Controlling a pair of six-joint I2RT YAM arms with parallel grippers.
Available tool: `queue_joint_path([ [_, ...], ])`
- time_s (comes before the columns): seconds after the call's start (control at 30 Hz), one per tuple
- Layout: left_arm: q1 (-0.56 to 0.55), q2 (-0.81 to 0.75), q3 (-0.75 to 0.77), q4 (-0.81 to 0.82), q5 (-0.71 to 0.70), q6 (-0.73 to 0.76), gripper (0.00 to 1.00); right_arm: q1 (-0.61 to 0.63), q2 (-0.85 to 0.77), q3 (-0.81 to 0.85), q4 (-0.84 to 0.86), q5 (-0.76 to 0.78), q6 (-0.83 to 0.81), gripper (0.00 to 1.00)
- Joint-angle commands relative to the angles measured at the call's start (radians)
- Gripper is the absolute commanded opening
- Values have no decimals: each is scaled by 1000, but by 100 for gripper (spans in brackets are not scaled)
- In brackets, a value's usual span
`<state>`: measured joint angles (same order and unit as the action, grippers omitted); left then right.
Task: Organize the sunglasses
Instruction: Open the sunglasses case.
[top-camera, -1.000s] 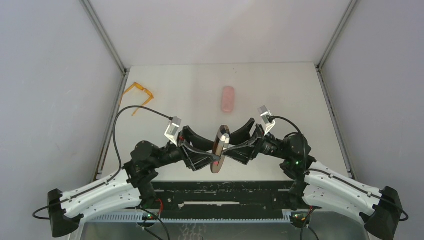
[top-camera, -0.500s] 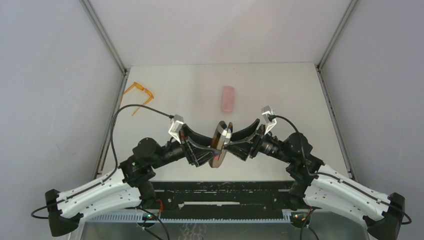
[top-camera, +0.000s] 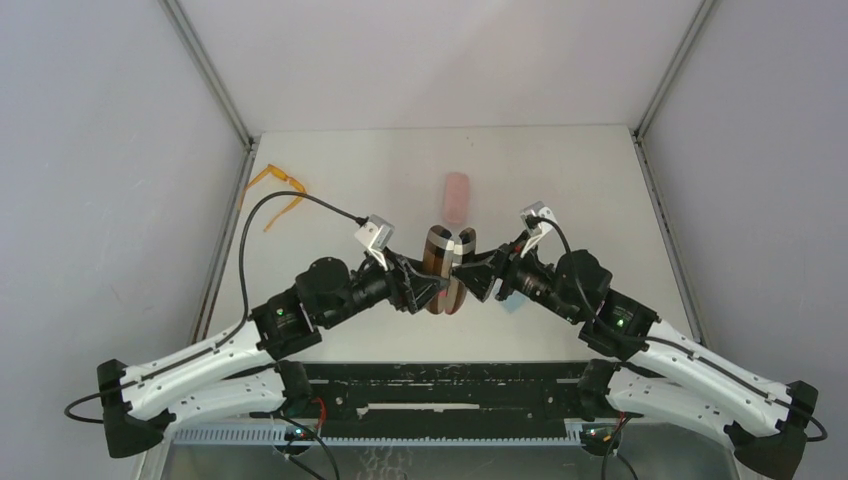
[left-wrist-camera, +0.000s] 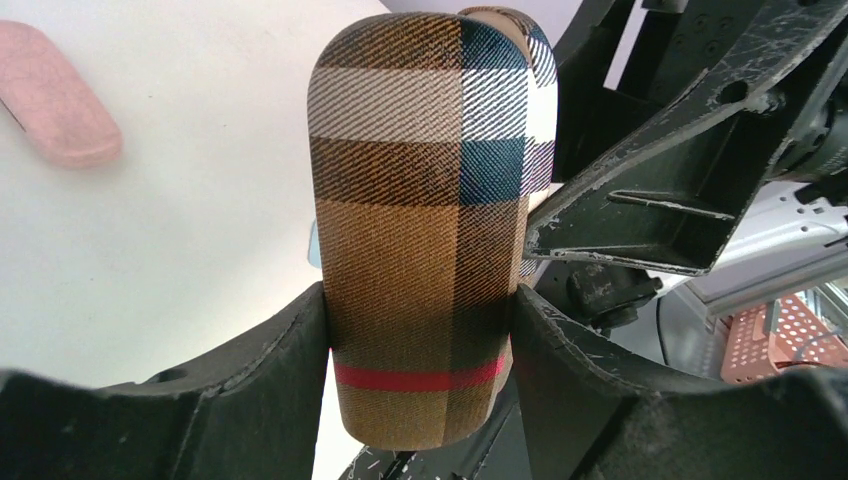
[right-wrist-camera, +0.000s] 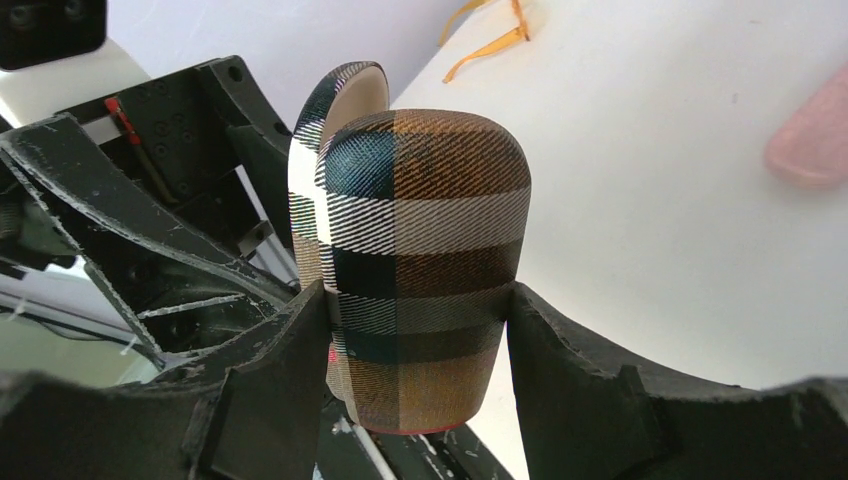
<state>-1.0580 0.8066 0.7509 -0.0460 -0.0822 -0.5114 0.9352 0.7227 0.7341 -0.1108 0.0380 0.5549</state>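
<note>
A brown plaid glasses case (top-camera: 447, 268) is held upright above the table's middle, its two halves slightly parted at the top. My left gripper (left-wrist-camera: 420, 340) is shut on one half (left-wrist-camera: 420, 200). My right gripper (right-wrist-camera: 420, 340) is shut on the other half (right-wrist-camera: 430, 230), and the first half's cream inside (right-wrist-camera: 352, 95) shows behind it. The orange-framed sunglasses (top-camera: 277, 192) lie open at the far left of the table, also seen in the right wrist view (right-wrist-camera: 490, 30). I cannot see what is inside the case.
A pink case (top-camera: 456, 197) lies beyond the plaid case, also in the left wrist view (left-wrist-camera: 55, 95). A bit of light-blue cloth (top-camera: 512, 301) shows under my right gripper. Metal rails run along both table sides.
Both arms have carried the plaid case away from the near edge toward the pink case. The right jaws have closed in on their half, and the halves now stand parted.
</note>
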Motion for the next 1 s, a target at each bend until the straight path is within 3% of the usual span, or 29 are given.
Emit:
queue_joint_path([
  [0.0, 13, -1, 86, -120, -223, 24, 1, -6, -20, 93, -71, 173, -109, 2],
  [0.3, 1, 21, 121, -170, -322, 28, 22, 9, 13, 124, -105, 207, -141, 0],
  [0.5, 1, 3, 109, -157, -304, 36, 53, 8, 17, 122, -94, 197, -135, 0],
  [0.63, 1, -22, 94, -145, -289, 40, 64, 0, 6, 122, -97, 193, -133, 0],
  [0.73, 1, -41, 84, -140, -283, 40, 83, -7, 4, 122, -106, 184, -132, 0],
  [0.97, 2, -111, 47, -178, -328, 31, 97, -27, 44, 147, -184, 224, -197, 0],
])
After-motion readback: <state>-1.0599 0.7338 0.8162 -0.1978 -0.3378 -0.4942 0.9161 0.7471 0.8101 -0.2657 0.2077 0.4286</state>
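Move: The plaid sunglasses case, already gaping, is held by both hands. Its middle lies about 2 cm ahead and 2 cm right of the left gripper, at its height. From the right gripper that middle is roughly 1 cm ahead and 2 cm left, also level. On the table some 27 cm below, the pink case lies about 30 cm ahead and 1 cm left of the right gripper; the blue cloth is around 6 cm ahead, 11 cm right. Ease both grippers about 1 cm forward with a shell in each and pause. Then open the left fingers to let go of their shell and back the left gripper off about 4 cm left, slightly forward and up, turning counter-clockwise. Keep the right grip shut and carry the plaid case some 3 cm right and on forward, turning about 10 degrees clockwise. ##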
